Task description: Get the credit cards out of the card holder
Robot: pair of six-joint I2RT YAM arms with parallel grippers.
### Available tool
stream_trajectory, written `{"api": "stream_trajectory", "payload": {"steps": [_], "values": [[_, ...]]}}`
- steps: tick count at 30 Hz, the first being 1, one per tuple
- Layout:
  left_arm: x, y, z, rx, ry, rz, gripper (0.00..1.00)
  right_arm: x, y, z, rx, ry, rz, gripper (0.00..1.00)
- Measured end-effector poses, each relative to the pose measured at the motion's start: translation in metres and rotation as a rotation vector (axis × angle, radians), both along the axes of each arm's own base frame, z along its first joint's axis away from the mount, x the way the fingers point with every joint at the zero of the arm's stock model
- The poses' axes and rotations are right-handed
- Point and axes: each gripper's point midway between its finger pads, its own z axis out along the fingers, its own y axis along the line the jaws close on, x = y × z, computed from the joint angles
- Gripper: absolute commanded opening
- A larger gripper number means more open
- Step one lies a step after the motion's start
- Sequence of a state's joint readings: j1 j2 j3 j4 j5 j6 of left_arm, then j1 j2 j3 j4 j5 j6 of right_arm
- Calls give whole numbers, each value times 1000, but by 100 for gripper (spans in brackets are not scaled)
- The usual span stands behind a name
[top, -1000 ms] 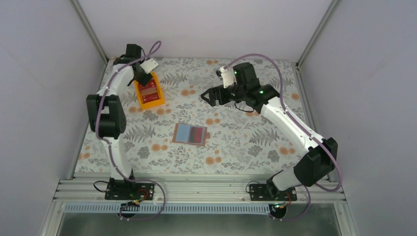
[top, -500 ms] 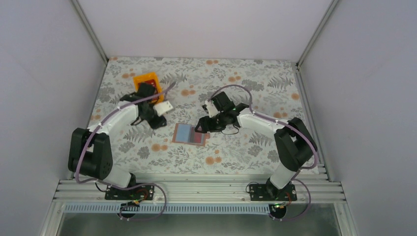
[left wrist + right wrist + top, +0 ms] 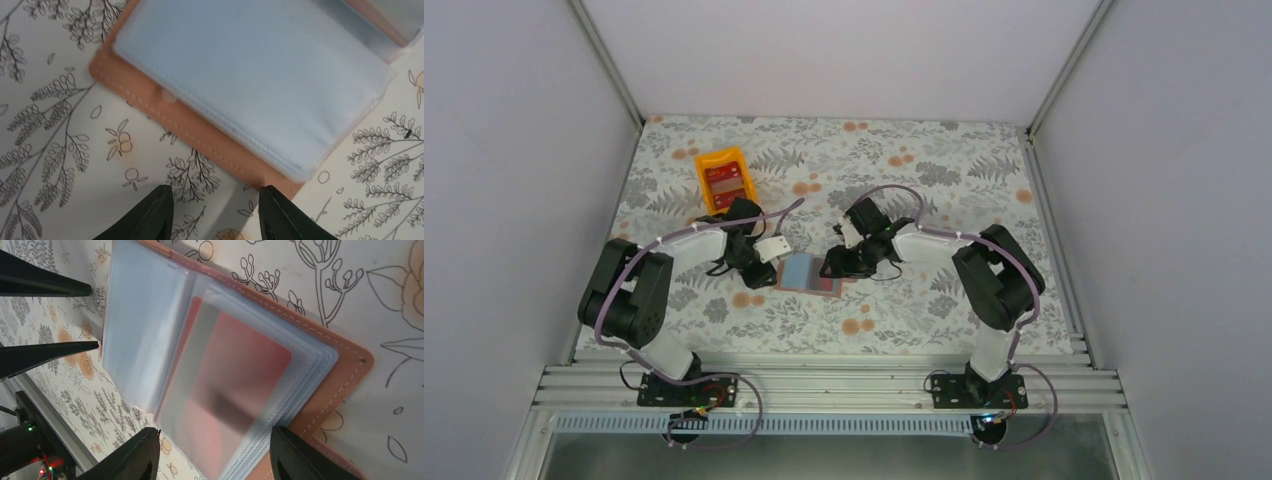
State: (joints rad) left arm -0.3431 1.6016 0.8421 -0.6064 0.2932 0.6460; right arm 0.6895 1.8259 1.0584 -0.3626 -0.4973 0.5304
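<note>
The card holder [image 3: 801,270] lies open on the floral table: tan outside, light blue sleeves inside. A red credit card [image 3: 235,365] shows through a clear sleeve on its right half. My left gripper [image 3: 769,270] is low at the holder's left edge, and in the left wrist view it [image 3: 215,215] is open over bare table just short of the tan border [image 3: 200,135]. My right gripper [image 3: 831,268] is at the holder's right side. Seen from its own wrist, it [image 3: 217,455] is open, with the sleeve's edge reaching between its fingers.
An orange tray [image 3: 720,155] stands at the back left with red cards [image 3: 727,182] in it. The left gripper's fingers [image 3: 45,357] show beyond the holder in the right wrist view. Aluminium rails run along the near edge.
The left arm swung from over the orange tray down to the holder's left edge, and its jaws widened. The right arm came down to the holder's right side, and its jaws narrowed.
</note>
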Motion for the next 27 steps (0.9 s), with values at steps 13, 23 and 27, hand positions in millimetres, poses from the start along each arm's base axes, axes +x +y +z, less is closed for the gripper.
{"api": "stream_trajectory", "payload": {"steps": [13,23,27], "values": [[11,-17,-3,-85,-35,-19,45,4,20,4,93,12,39,34],[12,-18,-3,-92,-38,-18,45,8,28,3,111,25,52,29],[12,-18,-3,-92,-38,-18,45,10,29,-3,101,36,49,30]]}}
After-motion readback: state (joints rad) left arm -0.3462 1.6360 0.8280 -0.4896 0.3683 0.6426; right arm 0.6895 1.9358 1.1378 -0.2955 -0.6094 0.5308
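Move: The card holder lies open on the table between the hands. Its right clear sleeve, with a red card in it, is about 1 cm ahead of the right hand, 2 cm to its left and 1 cm below; the blue sleeve lies some 8 cm to that hand's left and 1 cm ahead. For the left hand, the cover's left edge is about 2 cm to the right, 1 cm ahead and 1 cm below, with the blue sleeve some 5 cm right and 1 cm ahead. The stack of clear sleeves is squeezed together by the right fingers, which close to about half their gap as that hand slides some 3 cm left along the holder, dipping, rising about a centimetre and sinking again. Meanwhile the left hand eases about 2 cm right and a bit forward onto the cover's bare left edge, then stays there, half open, holding it down. ##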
